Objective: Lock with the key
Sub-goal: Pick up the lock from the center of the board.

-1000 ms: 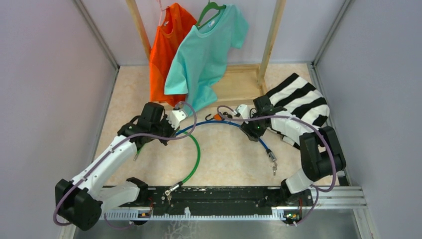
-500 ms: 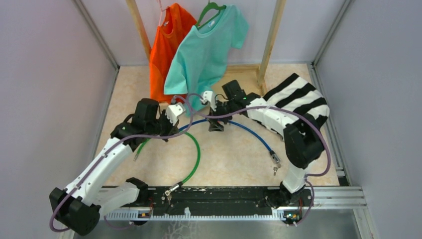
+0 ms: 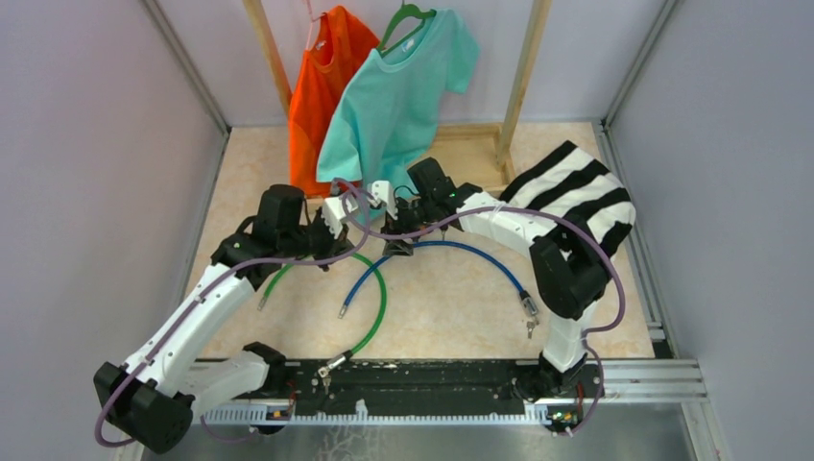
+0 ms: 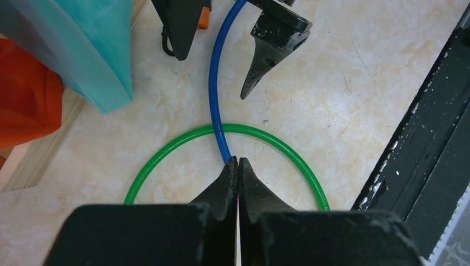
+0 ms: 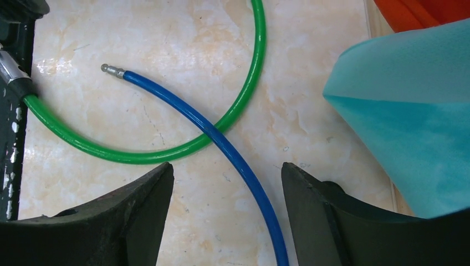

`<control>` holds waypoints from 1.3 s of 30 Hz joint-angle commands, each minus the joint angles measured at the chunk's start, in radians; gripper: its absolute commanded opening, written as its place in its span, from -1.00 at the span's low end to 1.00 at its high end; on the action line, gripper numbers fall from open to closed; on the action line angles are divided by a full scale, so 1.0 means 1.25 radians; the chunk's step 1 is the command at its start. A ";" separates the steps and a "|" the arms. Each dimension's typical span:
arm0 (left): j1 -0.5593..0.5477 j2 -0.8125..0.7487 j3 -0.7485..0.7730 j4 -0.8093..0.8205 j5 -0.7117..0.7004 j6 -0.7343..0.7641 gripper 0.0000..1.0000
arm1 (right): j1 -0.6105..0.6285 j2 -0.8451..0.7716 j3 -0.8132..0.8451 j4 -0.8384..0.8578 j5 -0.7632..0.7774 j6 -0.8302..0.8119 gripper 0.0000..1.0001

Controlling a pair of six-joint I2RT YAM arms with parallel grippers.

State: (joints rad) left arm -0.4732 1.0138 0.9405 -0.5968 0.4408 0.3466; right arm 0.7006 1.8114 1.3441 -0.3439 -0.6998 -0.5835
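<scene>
A blue cable lock [image 3: 461,248] arcs over the table and crosses a green cable lock [image 3: 380,293]. The blue lock's head [image 3: 525,304] lies at the right with a key [image 3: 529,328] hanging from it. Its bare pin end [image 5: 111,70] lies free on the left. My right gripper [image 5: 226,169] is open and straddles the blue cable [image 5: 244,172] well above the table. My left gripper [image 4: 237,160] is shut, with nothing visible between its jaws, and the blue cable [image 4: 213,83] runs under its tips. In the top view the left gripper [image 3: 338,207] and right gripper [image 3: 395,240] are close together.
The green lock's head [image 3: 336,363] and key [image 3: 326,381] rest by the black front rail [image 3: 432,376]. An orange shirt [image 3: 322,96] and a teal shirt [image 3: 398,96] hang on a wooden rack [image 3: 523,67]. A striped cloth [image 3: 576,187] lies at the right.
My right arm swung left from the striped cloth to the table's middle and its gripper opened over the blue cable. The blue cable's left end shifted toward the front. The left gripper rose slightly.
</scene>
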 commanded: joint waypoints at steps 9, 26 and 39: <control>-0.001 -0.005 -0.071 0.026 0.041 0.153 -0.87 | -0.032 -0.041 -0.021 -0.010 0.033 -0.023 0.36; -0.065 0.201 -0.199 0.166 -0.089 0.216 0.25 | -0.292 -0.393 -0.277 -0.299 0.304 -0.056 0.37; -0.069 0.185 -0.236 0.196 -0.144 0.258 0.43 | -0.315 -0.519 -0.506 -0.413 0.512 -0.071 0.49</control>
State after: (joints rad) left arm -0.5549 1.2747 0.6712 -0.3920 0.2775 0.6315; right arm 0.3241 1.1889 0.7444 -0.8211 -0.1276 -0.6544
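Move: The blue cable's lock body lies roughly 31 cm to the right of the right hand, 8 cm back and 12 cm below; its keys hang some 4 cm nearer the base than the lock. The striped cloth is about 24 cm beyond the lock and 10 cm to its right. From the left hand, the blue cable's plug end is about 4 cm back, 4 cm left and 19 cm down; the cable crossing is 6 cm ahead, 6 cm right, equally low. Swing the open right gripper about 30 cm right to above the blue cable's lock body, adding the backward and most of the downward travel late, while turning it clockwise and tipping the fingers steeply down. Meanwhile, lower the left gripper some 15 cm towards the blue cable near its plug end, opening its shut fingers wide and tilting them further down. Touch nothing yet. ##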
